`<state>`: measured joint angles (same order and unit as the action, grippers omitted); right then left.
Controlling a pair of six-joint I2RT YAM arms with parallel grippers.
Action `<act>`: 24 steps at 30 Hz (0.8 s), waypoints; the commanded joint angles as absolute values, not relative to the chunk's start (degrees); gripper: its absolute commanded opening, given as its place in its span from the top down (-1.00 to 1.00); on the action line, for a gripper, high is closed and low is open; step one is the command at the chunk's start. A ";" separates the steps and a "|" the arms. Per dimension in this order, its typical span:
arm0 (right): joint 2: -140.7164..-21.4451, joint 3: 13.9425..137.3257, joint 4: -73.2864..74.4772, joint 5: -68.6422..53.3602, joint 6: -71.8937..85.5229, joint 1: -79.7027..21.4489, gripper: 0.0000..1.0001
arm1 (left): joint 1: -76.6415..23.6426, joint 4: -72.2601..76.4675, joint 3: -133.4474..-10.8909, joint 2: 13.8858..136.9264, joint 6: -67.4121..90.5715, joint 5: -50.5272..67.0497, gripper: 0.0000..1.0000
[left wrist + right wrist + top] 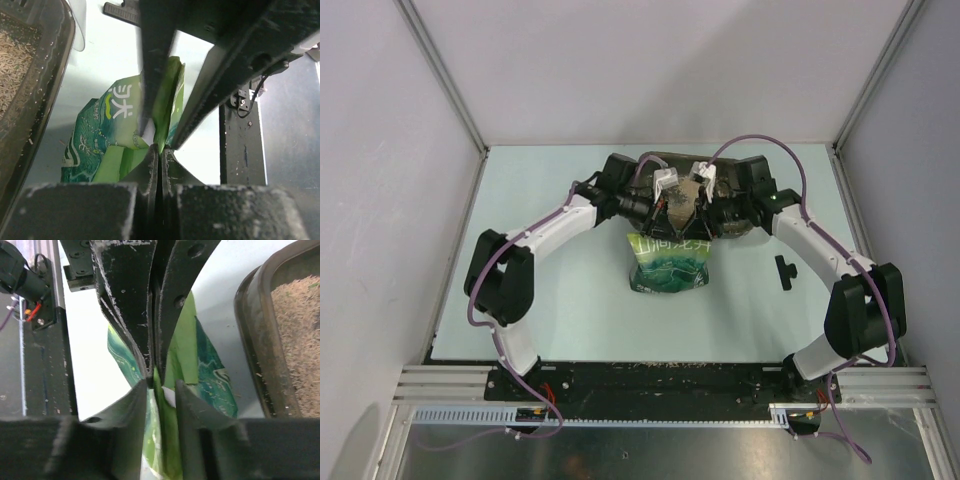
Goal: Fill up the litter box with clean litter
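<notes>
The dark litter box (665,160) sits at the back, mostly hidden under both wrists. Its rim (255,340) and the tan clean litter (297,340) inside show in the right wrist view, and the same litter (12,60) shows in the left wrist view. A green printed bag (668,262) hangs just in front of the box. My left gripper (160,150) is shut on the bag's top edge (167,100). My right gripper (161,385) faces it from the other side, jaws a narrow gap apart with the bag's folded top (167,430) loose between them.
A small black piece (784,270) lies on the pale table (560,300) to the right of the bag. White walls and aluminium posts (445,80) close in the back and sides. A black rail (660,378) runs along the near edge.
</notes>
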<state>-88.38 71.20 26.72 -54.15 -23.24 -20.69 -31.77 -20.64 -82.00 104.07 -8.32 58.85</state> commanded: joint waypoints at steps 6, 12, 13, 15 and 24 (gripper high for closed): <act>-79.55 71.63 29.95 -54.58 -16.61 -4.50 -0.02 | -33.58 -17.14 -82.97 102.83 -5.62 59.68 1.00; -79.36 69.61 48.06 -51.33 -26.44 11.65 -0.04 | -33.75 -16.96 -83.50 103.27 -5.01 59.50 1.00; -80.58 69.26 49.56 -47.59 -27.50 13.08 -0.04 | -33.66 -16.96 -83.67 103.27 -5.01 59.41 1.00; -82.08 68.21 52.38 -42.83 -29.96 15.63 -0.01 | -33.66 -17.14 -83.76 103.45 -4.92 59.41 1.00; -94.74 65.83 53.27 -28.75 -33.93 23.29 0.06 | -33.66 -17.14 -83.58 103.27 -4.57 59.15 1.00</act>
<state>-91.48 65.69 51.31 -34.70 -31.29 22.02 -32.36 -20.29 -82.00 104.09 -7.44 58.63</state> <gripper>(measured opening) 0.476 0.012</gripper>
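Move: Down on the table by the right side, the black clip lies about 26 cm to the right of the right hand, 1 cm farther out and roughly 18 cm below it. The litter bag's middle is some 4 cm left of that hand, 3 cm back and 10 cm below; the litter box's middle is about 22 cm ahead, 4 cm right and 17 cm below. From the left hand, pinching the bag's top, the clip is some 29 cm right, 2 cm ahead and 17 cm below. Opening its already loosening fingers to about half, the right hand leaves the bag's top edge and sweeps nearly 30 cm right towards the black clip, first bowing slightly forward and up, then sinking to end about 11 cm lower. The wrist swings clockwise, some 45 degrees, and tips the fingers down. The left hand stays, still pinching the bag's folded top. ##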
